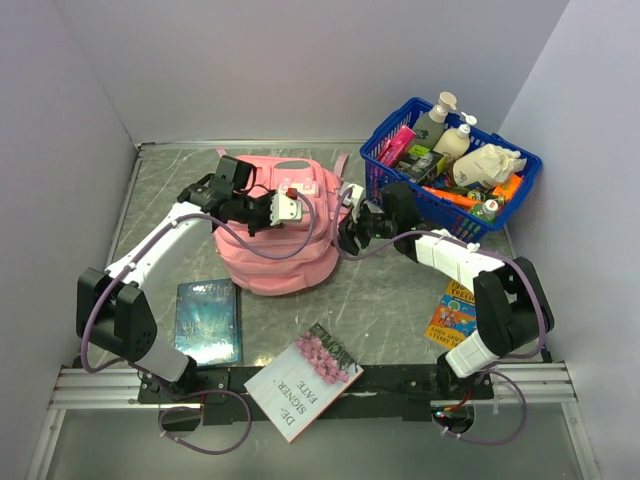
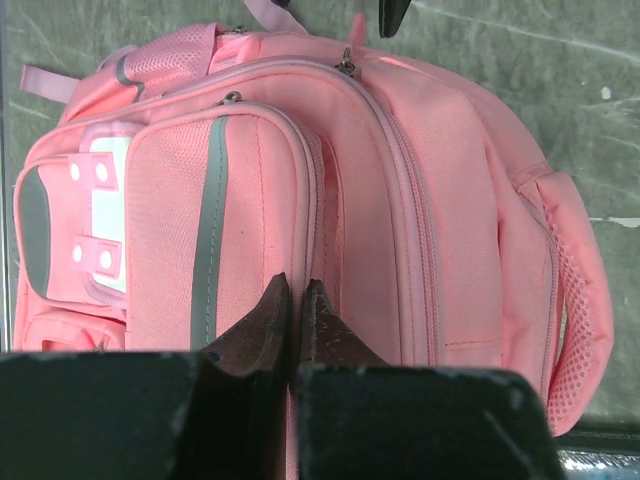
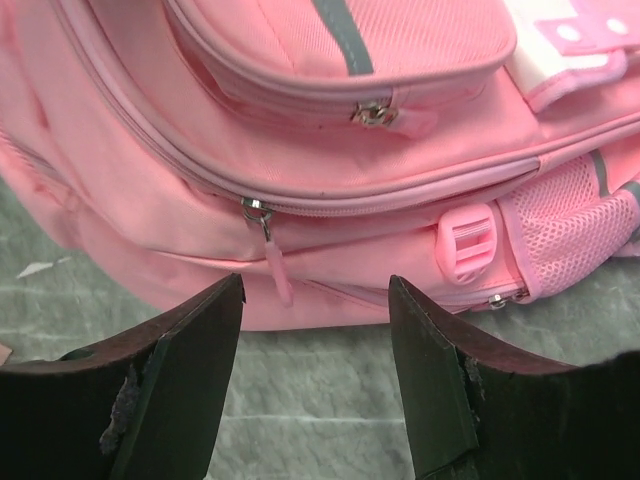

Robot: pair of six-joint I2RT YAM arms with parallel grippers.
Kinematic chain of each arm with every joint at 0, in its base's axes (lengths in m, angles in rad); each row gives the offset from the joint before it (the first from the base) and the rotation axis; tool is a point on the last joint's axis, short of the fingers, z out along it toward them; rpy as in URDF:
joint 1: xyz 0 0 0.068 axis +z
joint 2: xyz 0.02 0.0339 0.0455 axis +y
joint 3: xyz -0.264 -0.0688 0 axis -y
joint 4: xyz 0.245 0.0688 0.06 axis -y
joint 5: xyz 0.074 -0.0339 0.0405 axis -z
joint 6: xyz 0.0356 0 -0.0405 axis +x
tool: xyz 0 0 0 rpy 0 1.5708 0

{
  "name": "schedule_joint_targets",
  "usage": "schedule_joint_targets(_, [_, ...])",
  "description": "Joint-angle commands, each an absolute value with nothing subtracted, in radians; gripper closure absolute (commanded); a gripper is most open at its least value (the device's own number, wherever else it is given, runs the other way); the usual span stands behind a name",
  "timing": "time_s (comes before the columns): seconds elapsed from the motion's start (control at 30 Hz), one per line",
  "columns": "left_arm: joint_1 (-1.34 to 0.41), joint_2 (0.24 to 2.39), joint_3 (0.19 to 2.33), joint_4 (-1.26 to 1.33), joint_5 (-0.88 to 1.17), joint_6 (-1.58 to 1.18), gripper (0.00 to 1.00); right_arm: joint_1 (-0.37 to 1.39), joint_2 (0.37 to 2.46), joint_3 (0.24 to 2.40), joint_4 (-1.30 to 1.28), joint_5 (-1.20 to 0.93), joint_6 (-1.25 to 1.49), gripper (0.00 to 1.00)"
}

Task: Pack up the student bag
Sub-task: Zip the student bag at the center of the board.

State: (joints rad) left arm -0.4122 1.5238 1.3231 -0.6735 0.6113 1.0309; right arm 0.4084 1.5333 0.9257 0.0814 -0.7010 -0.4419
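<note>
The pink student bag (image 1: 275, 250) lies on the table with its front pockets up, zippers closed. My left gripper (image 1: 278, 208) is over the bag's top part; in the left wrist view (image 2: 297, 286) its jaws are shut, tips at the seam beside the front pocket (image 2: 230, 230), and I cannot tell whether they pinch fabric. My right gripper (image 1: 350, 232) is open at the bag's right side, low over the table. In the right wrist view (image 3: 315, 290) the main zipper's pink pull (image 3: 275, 268) hangs just ahead of the left finger (image 3: 190, 350), apart from it.
A blue plastic basket (image 1: 520, 190) full of bottles and small items stands at the back right. A dark blue book (image 1: 208, 320) lies front left, a white book with pink flowers (image 1: 303, 380) at the front edge, and a colourful book (image 1: 453, 312) front right.
</note>
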Motion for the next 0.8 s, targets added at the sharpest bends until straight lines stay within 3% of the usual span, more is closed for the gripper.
schedule_joint_targets(0.0, [-0.422,1.447,1.404,-0.643,0.715,1.045,0.99,0.417,1.551,0.974,0.041,-0.727,-0.493,0.34])
schedule_joint_targets(0.23, [-0.434,1.442,1.404,-0.663,0.727,1.06,0.99,0.442,1.577,0.982,0.064,-0.709,-0.451,0.38])
schedule_joint_targets(0.33, [-0.439,1.439,1.402,-0.68,0.729,1.071,0.99,0.457,1.58,0.983,0.071,-0.69,-0.454,0.44])
schedule_joint_targets(0.43, [-0.443,1.437,1.405,-0.699,0.733,1.083,0.99,0.457,1.582,0.999,0.061,-0.683,-0.448,0.61])
schedule_joint_targets(0.47, [-0.443,1.437,1.407,-0.706,0.733,1.086,0.99,0.457,1.582,1.002,0.057,-0.681,-0.448,0.77])
schedule_joint_targets(0.57, [-0.443,1.433,1.423,-0.736,0.742,1.098,0.99,0.456,1.585,1.019,0.032,-0.664,-0.439,1.0])
schedule_joint_targets(0.77, [-0.445,1.405,1.439,-0.821,0.756,1.178,0.99,0.446,1.575,1.029,0.006,-0.643,-0.405,1.0])
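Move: The main zip's hanging pull on the student bag's right flank is right at the right hand's open fingers, about 1 cm back, 2 cm left and 2 cm lower. From that hand, the side buckle sits some 7 cm ahead and 1 cm left, the front-pocket slider 4 cm ahead, 6 cm left and a bit higher, and the blue basket roughly 14 cm ahead and 22 cm right. From the left hand, the same pull lies about 14 cm right, 3 cm back and 5 cm lower. Back, left and down together, about 1.5 cm each way, the right hand eases onto the main zip's pull with its fingers pointing left, then shuts them from well open and pinches the tab, lifting only slightly at the end. The left hand keeps its shut grip on the front pocket's piped edge, drawing back about 1.5 cm and rising a little. ##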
